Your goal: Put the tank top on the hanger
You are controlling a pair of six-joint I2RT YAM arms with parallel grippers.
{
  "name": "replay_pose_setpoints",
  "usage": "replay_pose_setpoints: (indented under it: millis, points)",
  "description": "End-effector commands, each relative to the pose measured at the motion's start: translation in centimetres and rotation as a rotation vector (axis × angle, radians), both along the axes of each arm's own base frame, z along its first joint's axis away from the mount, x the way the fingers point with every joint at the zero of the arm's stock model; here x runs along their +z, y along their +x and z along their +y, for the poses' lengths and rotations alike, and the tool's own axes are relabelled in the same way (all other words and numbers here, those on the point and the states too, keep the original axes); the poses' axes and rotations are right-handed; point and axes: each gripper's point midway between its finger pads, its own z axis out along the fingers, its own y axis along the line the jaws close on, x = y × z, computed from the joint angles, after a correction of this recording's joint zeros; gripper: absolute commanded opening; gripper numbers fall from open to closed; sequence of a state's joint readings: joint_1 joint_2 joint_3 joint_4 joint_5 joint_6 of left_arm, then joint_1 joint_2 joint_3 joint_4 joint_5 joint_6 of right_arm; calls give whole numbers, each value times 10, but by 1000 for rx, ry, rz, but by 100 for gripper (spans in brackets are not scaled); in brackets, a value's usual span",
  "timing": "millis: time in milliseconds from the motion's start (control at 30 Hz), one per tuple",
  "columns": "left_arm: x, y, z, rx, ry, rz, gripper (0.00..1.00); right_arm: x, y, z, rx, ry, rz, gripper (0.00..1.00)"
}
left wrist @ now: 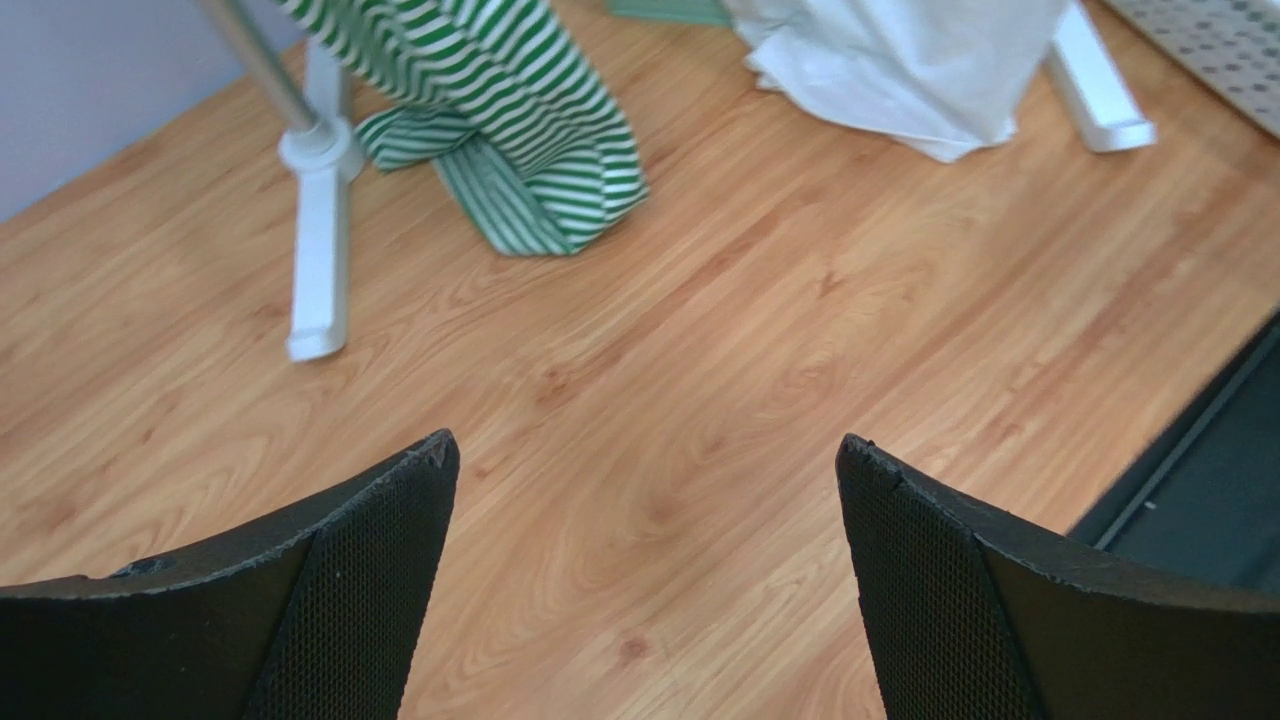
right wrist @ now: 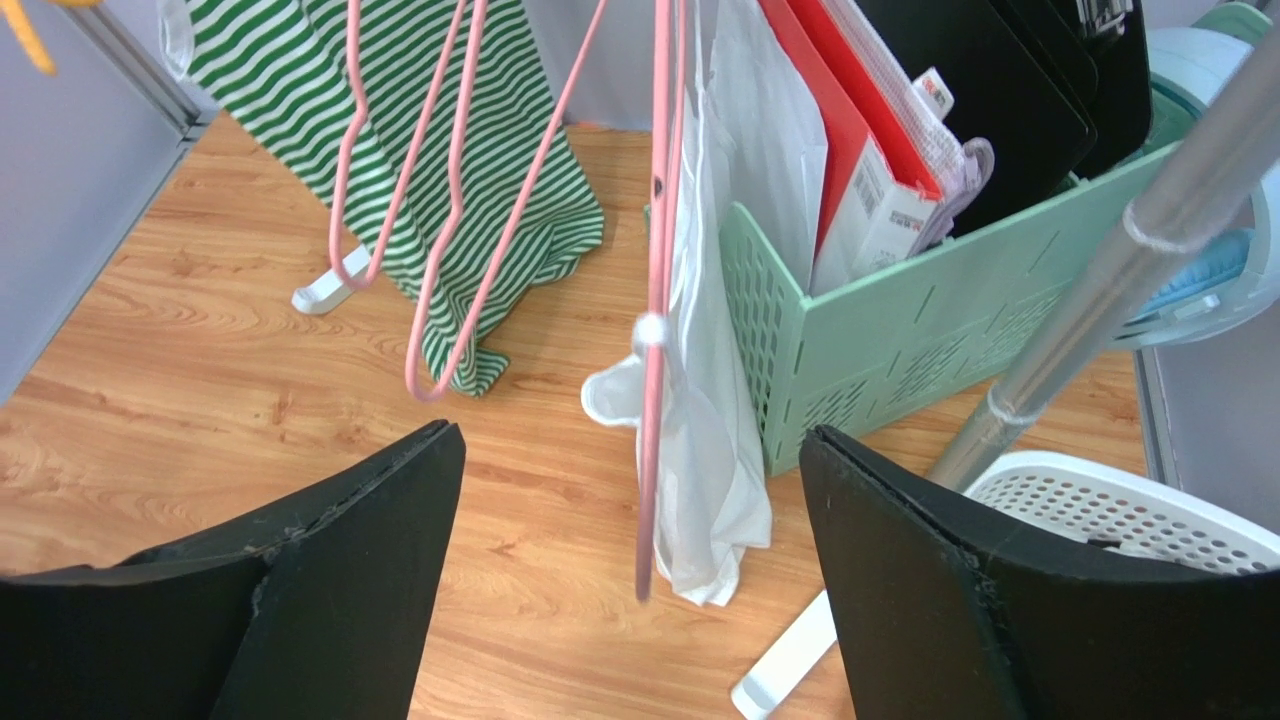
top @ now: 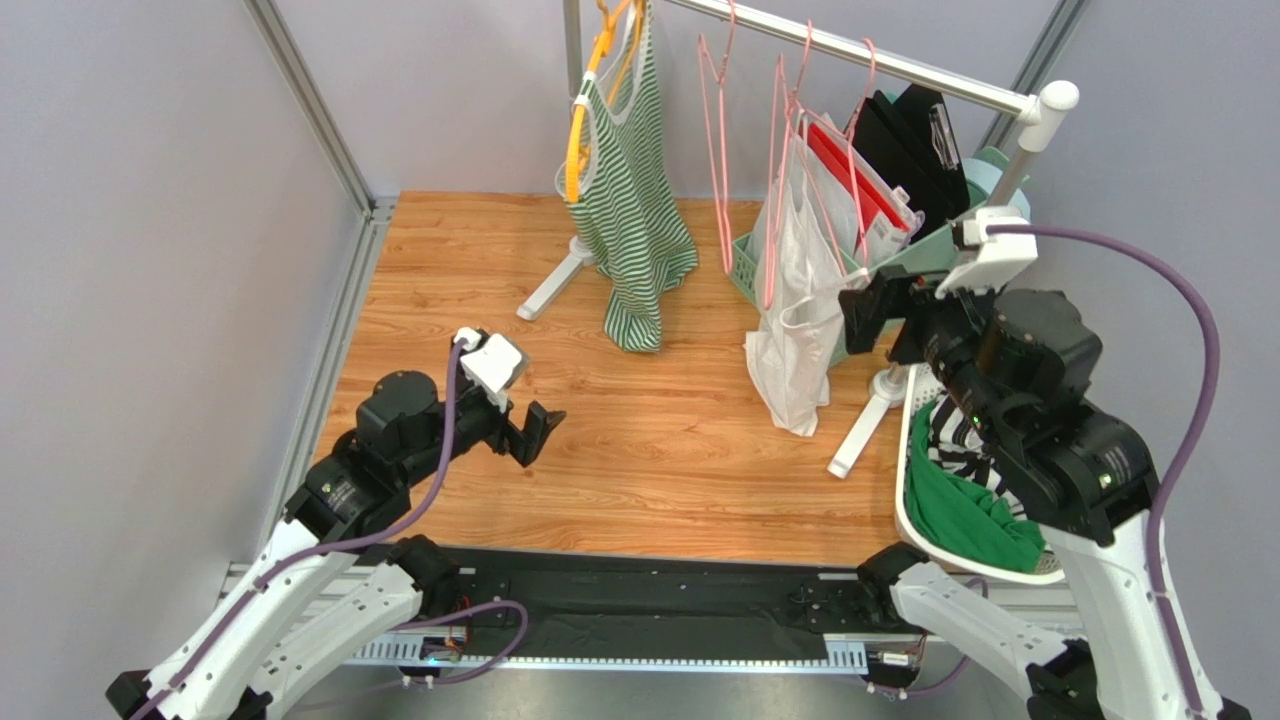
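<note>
The white tank top [top: 796, 323] hangs limp from a thin pink hanger [top: 780, 180] on the silver rail, and its lower end reaches the wooden table. In the right wrist view the hanger [right wrist: 657, 300] runs down in front of the tank top [right wrist: 729, 405], between my fingers and beyond them. My right gripper [top: 869, 318] is open and empty just right of the tank top. My left gripper [top: 534, 432] is open and empty over bare wood at the left. The left wrist view shows the tank top's hem [left wrist: 917, 68] at the top edge.
A green-and-white striped top [top: 631, 210] hangs on a yellow-orange hanger [top: 589, 90] at the rail's left. Other empty pink hangers [top: 718, 135] hang on the rail. A mint crate [right wrist: 917, 315] of folders stands behind. A white laundry basket [top: 906, 465] sits at the right. Rack feet [top: 544, 285] rest on the table.
</note>
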State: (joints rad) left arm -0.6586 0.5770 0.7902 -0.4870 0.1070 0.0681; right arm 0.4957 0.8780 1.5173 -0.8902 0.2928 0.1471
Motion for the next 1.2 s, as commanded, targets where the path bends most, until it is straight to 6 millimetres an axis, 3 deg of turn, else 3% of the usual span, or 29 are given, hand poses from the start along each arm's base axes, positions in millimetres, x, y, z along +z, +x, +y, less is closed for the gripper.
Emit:
replay_pose_setpoints:
  millis: [0, 200, 367, 633, 767, 1167]
  points:
    - [19, 23, 36, 227, -31, -12, 99, 4, -22, -5, 58, -10, -76, 88]
    - [19, 38, 69, 397, -73, 19, 99, -25, -54, -18, 76, 4, -74, 88]
    - [16, 45, 94, 542, -78, 44, 99, -52, -69, -16, 120, 20, -41, 87]
    - [21, 46, 103, 613, -106, 51, 99, -105, -63, -14, 90, -2, 92, 87]
    - [19, 49, 111, 678, -103, 77, 99, -110, -64, -13, 98, 11, 84, 86]
    - [20, 45, 97, 570, -95, 61, 99, -113, -63, -12, 91, 15, 94, 86]
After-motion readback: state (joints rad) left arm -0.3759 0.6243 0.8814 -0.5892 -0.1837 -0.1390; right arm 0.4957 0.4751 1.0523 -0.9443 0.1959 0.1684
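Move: The tank top already hangs on its pink hanger. Its middle is some 12 cm ahead of the open right hand, about 2 cm left and 18 cm below. The nearest empty hanger is about 17 cm ahead, 10 cm left and roughly level. The green bin stands about 20 cm ahead, 12 cm right and 30 cm down. From the left hand, the tank top is about 16 cm ahead, 36 cm right and slightly lower. Touching nothing and with fingers staying wide open, the right hand draws back about 6 cm from the hung tank top, dipping slightly, then sinks almost straight down to some 12 cm lower in all and stops. The empty, open left hand swings about 10 cm left and 5 cm forward, turning some 35 degrees counter-clockwise, then holds still. ##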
